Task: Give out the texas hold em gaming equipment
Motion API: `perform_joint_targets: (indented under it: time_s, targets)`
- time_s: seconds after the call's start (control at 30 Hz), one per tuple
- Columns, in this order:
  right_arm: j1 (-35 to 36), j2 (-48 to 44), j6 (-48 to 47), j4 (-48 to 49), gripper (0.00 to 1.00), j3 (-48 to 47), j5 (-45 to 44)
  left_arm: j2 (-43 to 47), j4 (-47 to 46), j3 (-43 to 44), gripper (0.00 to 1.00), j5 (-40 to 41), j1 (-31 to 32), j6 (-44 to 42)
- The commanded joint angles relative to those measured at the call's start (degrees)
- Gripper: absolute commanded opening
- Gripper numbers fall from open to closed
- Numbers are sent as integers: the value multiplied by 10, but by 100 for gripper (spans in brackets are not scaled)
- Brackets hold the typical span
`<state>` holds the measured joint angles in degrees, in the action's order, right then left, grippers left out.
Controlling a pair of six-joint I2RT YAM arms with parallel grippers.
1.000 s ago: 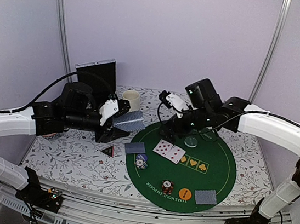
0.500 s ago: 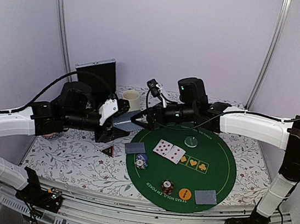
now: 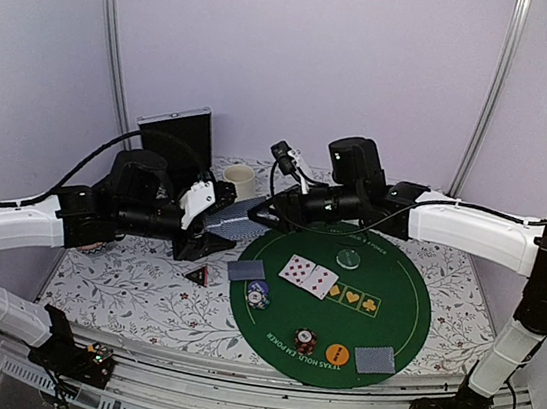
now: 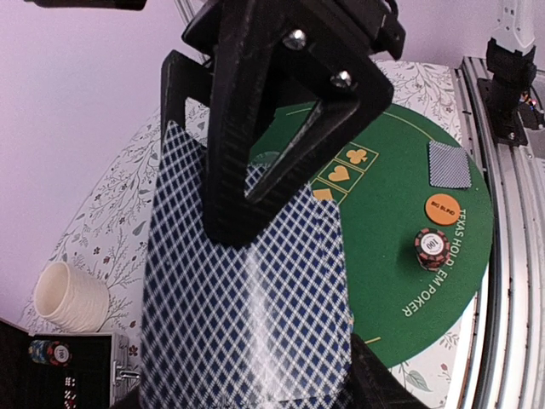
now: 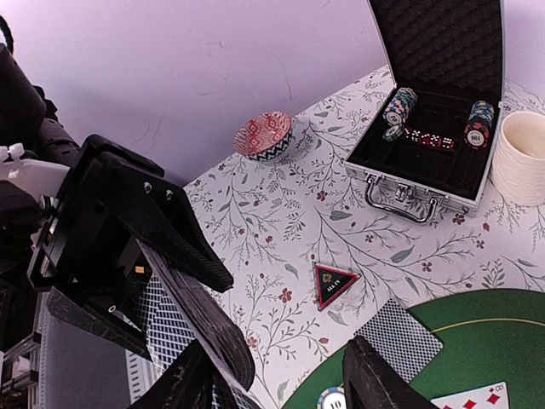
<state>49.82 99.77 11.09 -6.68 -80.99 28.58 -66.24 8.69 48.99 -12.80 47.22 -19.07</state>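
Observation:
My left gripper (image 3: pixel 212 225) is shut on a deck of playing cards (image 4: pixel 247 307) with blue-checked backs, held tilted above the table left of the green mat (image 3: pixel 396 311). My right gripper (image 3: pixel 258 213) has reached the deck's far end. Its jaws stand apart around the deck's edge (image 5: pixel 197 328), which lies against the left finger. On the mat lie face-up cards (image 3: pixel 308 276), face-down cards (image 3: pixel 246 270) (image 3: pixel 375 359), a blue-white chip stack (image 3: pixel 258 294), a dark red stack (image 3: pixel 305 341), an orange disc (image 3: pixel 337 354) and a pale green chip (image 3: pixel 348 258). The black-red triangular token (image 5: pixel 336 284) rests on the floral cloth.
A silver-edged black case (image 5: pixel 434 128) stands open at the back left with chips inside. A cream mug (image 5: pixel 524 158) is beside it, and a patterned bowl (image 5: pixel 263 136) sits farther left. Both arms meet over the cloth left of the mat.
My right gripper swung left from above the mat's far side to the deck in my left gripper, and its jaws have narrowed. The left arm has stayed still.

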Motion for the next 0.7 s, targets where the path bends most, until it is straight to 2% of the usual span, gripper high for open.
perform_joint_targets:
  time_s: [0.0, 0.17, 0.33, 0.67]
  targets:
    - [-5, -21, -13, -37, 50, -4, -14, 11, -18, -2, 52, -6, -3, -5]
    - [-5, -36, -22, -65, 31, -10, -23, 11, -18, -2, 52, -5, -3, -5]
    - [-5, -58, -41, -129, 4, -26, -68, 11, -18, -2, 52, -4, -3, -5]
    - [-13, -152, -66, -224, 2, -31, -173, 10, -18, -2, 52, -3, -3, -4]
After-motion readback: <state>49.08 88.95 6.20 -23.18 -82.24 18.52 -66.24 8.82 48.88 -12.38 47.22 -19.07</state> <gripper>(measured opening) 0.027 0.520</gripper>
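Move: The top card of the deck in my left hand is what my right fingers will next shut on. Its middle lies about 4 cm to the left of my right hand and 2 cm back, nearly level. On the table some 22 cm below, the face-down cards lie 5 cm left and 1 cm back, and the face-up pair 9 cm right. The white cup stands about 17 cm ahead and 9 cm left. From my left hand the card's middle is some 4 cm right and 2 cm ahead. While my left hand holds the deck still, I finish closing my right fingers, already half shut around the deck's outer end, and pinch the top card, easing about 1–2 cm to the right. Once shut, I speed up and draw the card off to the right and up, away from my left hand, about 6 cm right and 3.5 cm up in all, with the fingertips tipping slightly down. ##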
